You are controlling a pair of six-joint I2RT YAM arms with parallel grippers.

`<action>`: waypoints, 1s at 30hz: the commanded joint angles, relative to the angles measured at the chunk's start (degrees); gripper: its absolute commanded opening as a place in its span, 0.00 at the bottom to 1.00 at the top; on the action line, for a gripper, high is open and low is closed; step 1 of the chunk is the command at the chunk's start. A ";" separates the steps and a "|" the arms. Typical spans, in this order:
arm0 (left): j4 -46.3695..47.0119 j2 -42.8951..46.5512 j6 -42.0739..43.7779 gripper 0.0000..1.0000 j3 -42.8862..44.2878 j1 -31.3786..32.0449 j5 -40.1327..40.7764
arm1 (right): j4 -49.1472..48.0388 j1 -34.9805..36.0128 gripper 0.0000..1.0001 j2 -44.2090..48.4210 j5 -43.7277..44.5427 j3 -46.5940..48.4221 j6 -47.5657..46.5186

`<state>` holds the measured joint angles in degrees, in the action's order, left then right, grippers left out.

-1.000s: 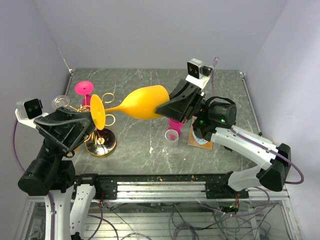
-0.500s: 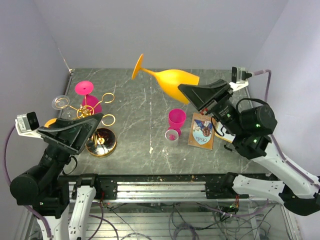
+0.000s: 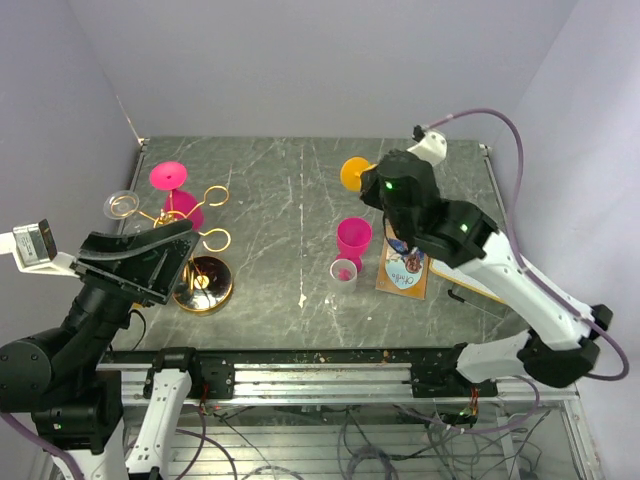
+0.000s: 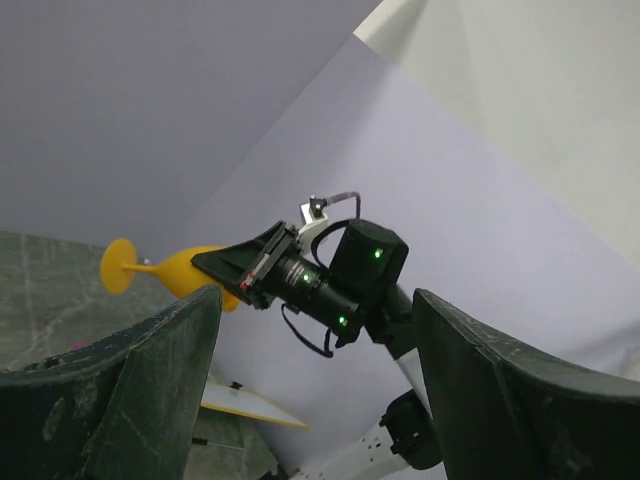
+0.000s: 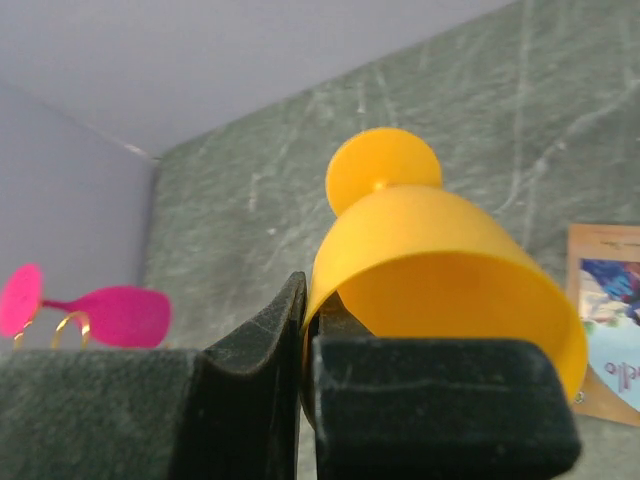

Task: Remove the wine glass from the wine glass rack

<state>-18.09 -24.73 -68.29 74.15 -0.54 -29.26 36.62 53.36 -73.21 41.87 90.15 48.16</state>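
My right gripper (image 5: 312, 345) is shut on the rim of the orange wine glass (image 5: 440, 260), one finger inside the bowl and one outside. The glass is held in the air over the back right of the table. From above only its round foot (image 3: 352, 172) shows beside the right arm. The gold wine glass rack (image 3: 201, 285) stands at the left, well apart from the glass. My left gripper (image 3: 138, 262) hangs open next to the rack, with nothing between its fingers (image 4: 120, 400). In the left wrist view the orange wine glass (image 4: 170, 275) shows far off.
A pink wine glass (image 3: 172, 190) and a clear glass (image 3: 120, 205) hang on the rack's arms. A pink cup (image 3: 353, 238), a small clear cup (image 3: 343, 272) and a printed card (image 3: 405, 265) sit mid-table, below the right arm.
The right arm has swung the orange wine glass from beside the rack to the back right. My left gripper has opened.
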 commanded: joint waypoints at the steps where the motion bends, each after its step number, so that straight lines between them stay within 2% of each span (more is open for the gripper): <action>1: -6.09 -0.90 7.00 0.87 2.09 0.18 -0.11 | 17.41 -3.05 0.00 -9.78 5.25 11.63 3.62; 5: -8.98 -2.26 10.70 0.87 4.64 0.18 -1.14 | 28.55 -10.02 0.00 -20.50 -3.02 23.99 5.87; 11: -15.72 -4.35 17.41 0.87 11.45 0.20 -1.12 | 34.06 -15.25 0.00 -29.65 -10.88 32.99 5.37; 17: -20.83 -5.49 22.30 0.87 15.79 0.18 0.18 | 33.10 -20.62 0.00 -34.86 -21.70 32.54 6.03; 22: -22.09 -6.34 23.93 0.87 17.09 0.22 -0.52 | 37.87 -22.29 0.00 -41.39 -21.93 37.28 7.88; 25: -22.05 -7.00 23.91 0.87 17.34 0.26 -1.06 | 37.56 -23.14 0.00 -44.11 -25.77 36.94 7.58; 30: -21.02 -7.58 22.44 0.86 17.14 0.27 -2.64 | 35.61 -23.22 0.00 -46.06 -24.94 36.58 8.22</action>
<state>-39.11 -31.09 -45.63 90.59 -0.54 -29.65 72.12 30.35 -118.80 17.45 125.80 55.29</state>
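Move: The right hand, already holding the yellow wine glass by its rim, has the bare table spot for it about 13 cm ahead, 2 cm to the right and some 39 cm below. The standing pink glass is 1 cm ahead, 3 cm left, about 29 cm down; the clear glass 7 cm back, 5 cm left, 31 cm down; the book 5 cm ahead, 12 cm right, 39 cm down. From the left hand, the spot is roughly 34 cm ahead, 35 cm right and 54 cm down. Keeping its pinch on the bowl's rim, the right hand lowers the yellow wine glass about 20 cm towards the bare table just beyond the pink glass, reaching some 12 cm forward, most of that early on before the path turns mainly downward. Meanwhile the wrist tips the fingers down by some 45 degrees, swinging the glass's foot from pointing ahead to pointing at the table, and the hand is still sinking at the end. ##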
